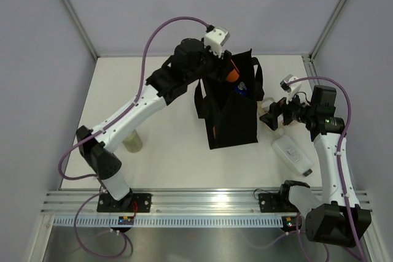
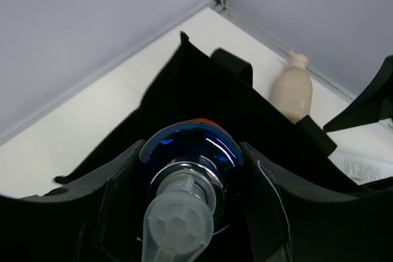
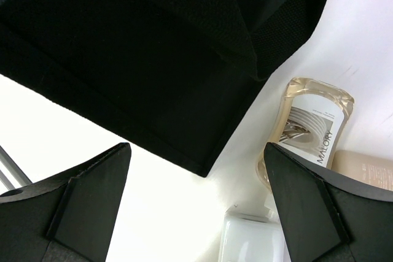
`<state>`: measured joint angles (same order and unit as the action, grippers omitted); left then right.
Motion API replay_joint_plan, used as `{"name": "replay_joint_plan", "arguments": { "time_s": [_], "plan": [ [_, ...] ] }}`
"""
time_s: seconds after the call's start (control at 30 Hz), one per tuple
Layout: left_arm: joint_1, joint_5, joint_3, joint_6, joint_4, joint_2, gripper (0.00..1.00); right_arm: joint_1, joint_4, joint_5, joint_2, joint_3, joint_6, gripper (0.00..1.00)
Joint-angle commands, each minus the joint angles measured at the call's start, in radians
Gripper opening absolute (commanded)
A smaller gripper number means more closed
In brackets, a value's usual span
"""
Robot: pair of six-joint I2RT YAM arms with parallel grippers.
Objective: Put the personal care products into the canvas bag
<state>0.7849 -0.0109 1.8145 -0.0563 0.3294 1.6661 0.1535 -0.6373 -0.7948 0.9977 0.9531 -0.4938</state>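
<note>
The black canvas bag (image 1: 232,118) stands open at mid-table. My left gripper (image 1: 226,73) is over its mouth, shut on the blue-and-orange bottle (image 2: 191,154), whose clear pump top faces the wrist camera; its orange part (image 1: 232,75) shows from above. My right gripper (image 1: 271,118) is open and empty just right of the bag, well above the table. Between its fingers (image 3: 92,188) the right wrist view shows the bag's corner (image 3: 153,59), a clear amber bottle with a white label (image 3: 310,128), a beige pack (image 3: 367,170) and the flat white bottle (image 3: 253,237). The pale cream bottle (image 1: 132,141) stands left of the bag.
The flat white bottle (image 1: 295,155) lies right of the bag near the right arm. A small beige bottle (image 2: 293,92) stands right of the bag. Grey walls enclose the table at the back and sides. A metal rail (image 1: 202,199) runs along the near edge.
</note>
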Motion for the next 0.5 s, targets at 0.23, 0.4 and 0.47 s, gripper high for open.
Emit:
{"name": "replay_joint_plan", "arguments": {
  "time_s": [0.23,0.4,0.47],
  "plan": [
    [0.011,-0.300,0.141,0.173,0.118,0.162,0.00,0.006,-0.010,-0.007,-0.011,0.009,-0.017,0.99],
    [0.010,-0.503,0.200,0.234,0.209,0.245,0.00,0.006,-0.021,-0.012,-0.002,0.015,-0.022,0.99],
    [0.011,-0.556,0.215,0.243,0.212,0.268,0.00,0.006,-0.019,-0.012,-0.005,0.015,-0.022,1.00]
  ]
}}
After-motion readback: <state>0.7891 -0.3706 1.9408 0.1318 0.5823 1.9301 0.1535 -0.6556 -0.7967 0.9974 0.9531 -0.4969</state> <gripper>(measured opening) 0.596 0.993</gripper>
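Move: The left hand already holds the orange bottle by its blue cap above the canvas bag, whose middle lies about 25 cm below, 5 cm to the right and 1 cm ahead. The bottle already in the bag stands roughly 4 cm ahead, 8 cm right and 30 cm below; the clear bottle lies on the table 22 cm right, 1 cm ahead, 37 cm below. From the right hand the bag is some 9 cm ahead, 13 cm left and 10 cm lower. The left hand lowers the held orange bottle about 13 cm, veering right, into the canvas bag while turning clockwise. ##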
